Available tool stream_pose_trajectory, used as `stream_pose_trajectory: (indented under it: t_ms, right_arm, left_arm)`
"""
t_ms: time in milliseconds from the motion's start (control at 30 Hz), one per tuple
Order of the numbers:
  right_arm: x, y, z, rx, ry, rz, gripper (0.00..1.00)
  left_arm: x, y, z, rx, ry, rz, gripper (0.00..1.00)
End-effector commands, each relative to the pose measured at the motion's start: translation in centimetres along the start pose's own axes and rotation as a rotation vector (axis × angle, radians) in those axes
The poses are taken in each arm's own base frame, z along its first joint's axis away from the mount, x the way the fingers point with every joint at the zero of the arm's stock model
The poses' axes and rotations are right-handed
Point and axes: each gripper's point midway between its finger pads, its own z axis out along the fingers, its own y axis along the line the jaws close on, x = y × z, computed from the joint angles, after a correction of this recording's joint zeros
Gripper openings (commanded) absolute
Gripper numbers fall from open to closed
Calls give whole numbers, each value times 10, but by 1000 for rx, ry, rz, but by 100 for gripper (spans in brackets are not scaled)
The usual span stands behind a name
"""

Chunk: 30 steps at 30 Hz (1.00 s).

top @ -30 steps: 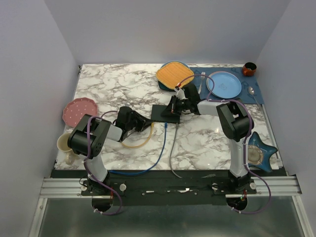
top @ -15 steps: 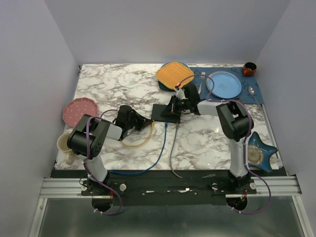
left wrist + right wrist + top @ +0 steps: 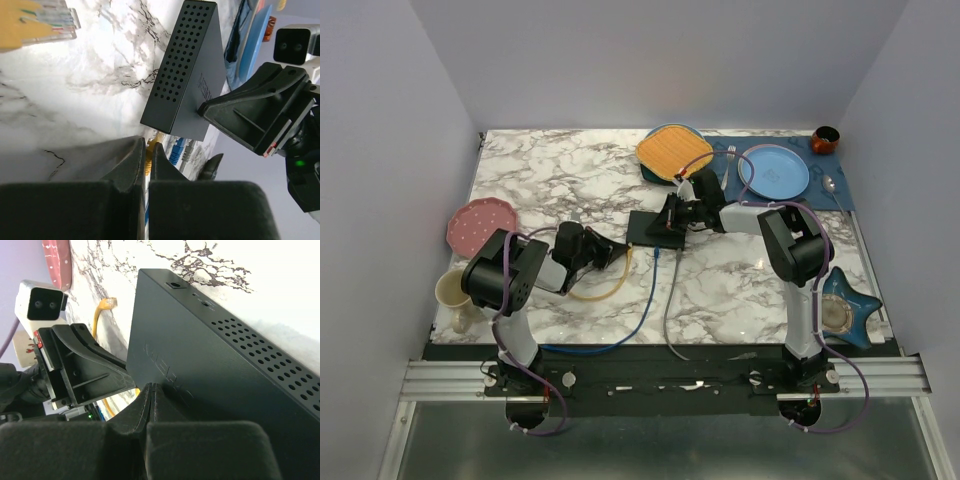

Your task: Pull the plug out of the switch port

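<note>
The switch point(image 3: 654, 228) is a flat black box at mid-table; it also shows in the left wrist view point(image 3: 187, 70) and the right wrist view point(image 3: 210, 370). My left gripper point(image 3: 611, 250) lies low to its left, and in the left wrist view point(image 3: 148, 150) it is shut on the yellow plug point(image 3: 156, 137). The plug's tip sits right at the switch's near edge; I cannot tell whether it touches. A blue plug point(image 3: 176, 149) and a grey plug point(image 3: 188, 149) lie beside it. My right gripper point(image 3: 670, 214) is shut and its tips point(image 3: 152, 386) press on the switch's top.
The yellow cable point(image 3: 595, 292) loops near the left arm, and its other end point(image 3: 45, 22) lies loose on the marble. A blue cable point(image 3: 645, 305) and a grey cable point(image 3: 667, 310) run to the front edge. There is a pink plate point(image 3: 478, 222) and a mug point(image 3: 450, 290) at the left, and plates point(image 3: 775, 172) at the back right.
My left gripper has closed with the yellow cable in its jaws. The right arm and the switch have not moved.
</note>
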Motion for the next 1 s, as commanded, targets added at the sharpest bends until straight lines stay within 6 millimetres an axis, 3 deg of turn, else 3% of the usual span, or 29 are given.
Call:
stream_pose_trajectory:
  t_ms: [0, 233, 467, 600, 633, 700, 733, 800, 833, 867, 933, 967]
  right_arm:
    - [7, -7, 6, 16, 22, 8, 4]
    - [9, -9, 7, 19, 28, 9, 4]
    - [5, -5, 4, 19, 14, 2, 4]
    - [-7, 13, -10, 23, -47, -40, 4]
    - [-10, 14, -12, 39, -69, -56, 4]
    - [-15, 28, -25, 43, -110, -87, 4]
    - [-19, 29, -31, 63, -136, -98, 4]
    - [-20, 38, -42, 71, -164, -116, 4]
    - [-21, 38, -45, 80, -175, -122, 4]
    - [-21, 40, -47, 79, -178, -124, 4]
    - [-19, 43, -52, 80, -182, -124, 4]
    - [-17, 44, -52, 78, -182, -126, 4]
  left_arm:
    - [16, 19, -3, 11, 52, -51, 0]
    - [25, 28, -15, -5, 69, -57, 0]
    - [29, 22, -38, -37, 72, 23, 0]
    - [9, 1, -44, -82, 11, 151, 0]
    - [-3, -19, -42, -68, -22, 191, 0]
    - [-11, -26, -51, -133, -43, 260, 0]
    - [-27, -45, -53, -131, -102, 292, 0]
    - [-37, -52, -65, -188, -139, 328, 0]
    - [-52, -72, -69, -179, -195, 375, 0]
    - [-56, -66, -77, -241, -199, 377, 0]
    - [-71, -83, -84, -255, -242, 414, 0]
    - [-81, -77, -89, -301, -266, 407, 0]
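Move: The left fingers are already shut on the yellow plug, still in its port at the near left corner of the switch. The switch's middle lies about 4 cm ahead and 6 cm to the right, roughly 1 cm lower than the fingertips. The blue plug is some 7 cm to the right and 1 cm back, the grey one about 12 cm right and 1 cm back. The right fingertips rest on the switch, its middle 1 cm to their right and 2 cm below. Straight back, about 4 cm, the left hand draws the pinched yellow plug out of its port while the shut right fingertips keep resting on top of the switch. Then the left hand swings up some 13 cm, forward about 6 and a little left, rolling some 20 degrees with its grip kept; the right hand lifts off by 6 to 7 cm. ##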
